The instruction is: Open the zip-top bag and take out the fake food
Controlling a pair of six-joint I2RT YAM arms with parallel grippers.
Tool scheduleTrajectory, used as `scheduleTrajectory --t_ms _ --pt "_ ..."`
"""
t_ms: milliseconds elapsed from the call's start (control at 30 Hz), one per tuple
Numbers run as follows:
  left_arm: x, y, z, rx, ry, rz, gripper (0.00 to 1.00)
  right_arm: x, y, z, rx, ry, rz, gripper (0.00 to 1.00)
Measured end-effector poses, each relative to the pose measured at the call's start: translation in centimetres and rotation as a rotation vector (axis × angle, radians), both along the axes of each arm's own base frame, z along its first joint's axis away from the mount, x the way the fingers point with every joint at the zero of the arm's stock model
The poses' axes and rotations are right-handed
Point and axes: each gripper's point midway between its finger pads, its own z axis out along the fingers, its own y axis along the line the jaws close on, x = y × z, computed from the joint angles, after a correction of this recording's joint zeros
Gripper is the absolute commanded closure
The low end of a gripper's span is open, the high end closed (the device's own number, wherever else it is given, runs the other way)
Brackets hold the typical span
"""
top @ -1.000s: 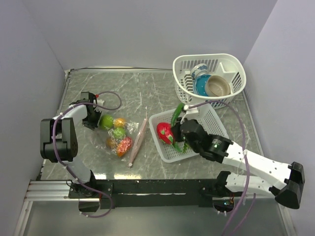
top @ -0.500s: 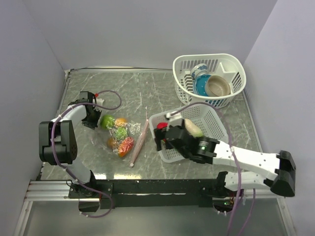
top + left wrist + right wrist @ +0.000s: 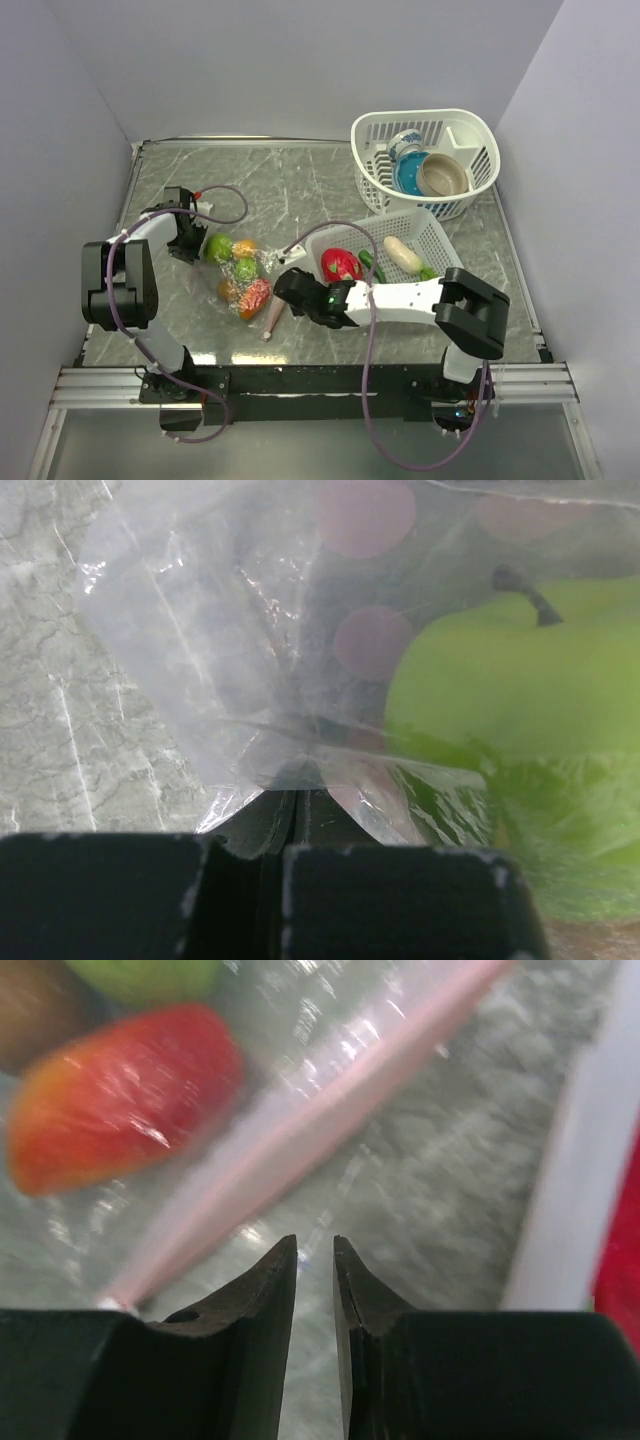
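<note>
The clear zip-top bag lies left of centre, and its pinkish zip strip runs diagonally on the bag's right side. Inside it is fake food: green balls, two orange pieces and a red piece. My left gripper is shut on the bag's far-left corner; in the left wrist view its jaws pinch the plastic before a green apple. My right gripper hovers by the zip strip, its jaws narrowly open and empty. The red piece shows through the bag.
A rectangular white basket right of the bag holds a red piece, a green vegetable and a cream oblong. Its wall stands just right of my right gripper. A round basket at the back right holds a cup and a bowl.
My right arm has swung left out of the rectangular basket to the zip strip, leaving the red piece and green vegetable in the basket. Its jaws have widened. The left arm has not moved.
</note>
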Motion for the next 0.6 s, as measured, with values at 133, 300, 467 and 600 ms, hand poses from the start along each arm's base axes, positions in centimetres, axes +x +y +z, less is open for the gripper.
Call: scheduleTrajectory --t_ms 133,300,467,600 --pt "0.1 0.0 0.0 0.0 -0.005 0.0 0.99 0.6 1.5 0.3 0.03 -0.014 -0.001 0.68" --pt "0.2 0.0 0.0 0.0 -0.006 -0.001 0.99 1.4 3.1 -1.0 0.023 -0.019 0.0 0.62" --pt "0.1 -0.3 0.1 0.0 -0.005 -0.008 0.99 2.0 4.9 -1.7 0.031 -0.018 0.01 0.39" --pt "0.2 -0.7 0.5 0.0 -0.016 -0.022 0.99 1.8 6.3 -1.2 0.085 -0.014 0.053 0.11"
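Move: The red mango in the bag, nearest my shut-looking right fingers, lies about 6 cm to their left, level fore and aft and some 3 cm lower, just beyond the pink zip strip. The green apple is about 8 cm to the left of my right hand and 5 cm ahead; the brown fruit is 11 cm left and 1 cm ahead. From my left hand, the mango is roughly 11 cm right, 8 cm back, about level in height. I slip my right hand about 6 cm left, with a little forward, towards the mango and in between the two pink lips of the bag's mouth, dipping slightly before easing up at the end. My right fingers spread from barely apart to well open on the way, the wrist almost unturned, while my left hand keeps its pinch on the bag. ##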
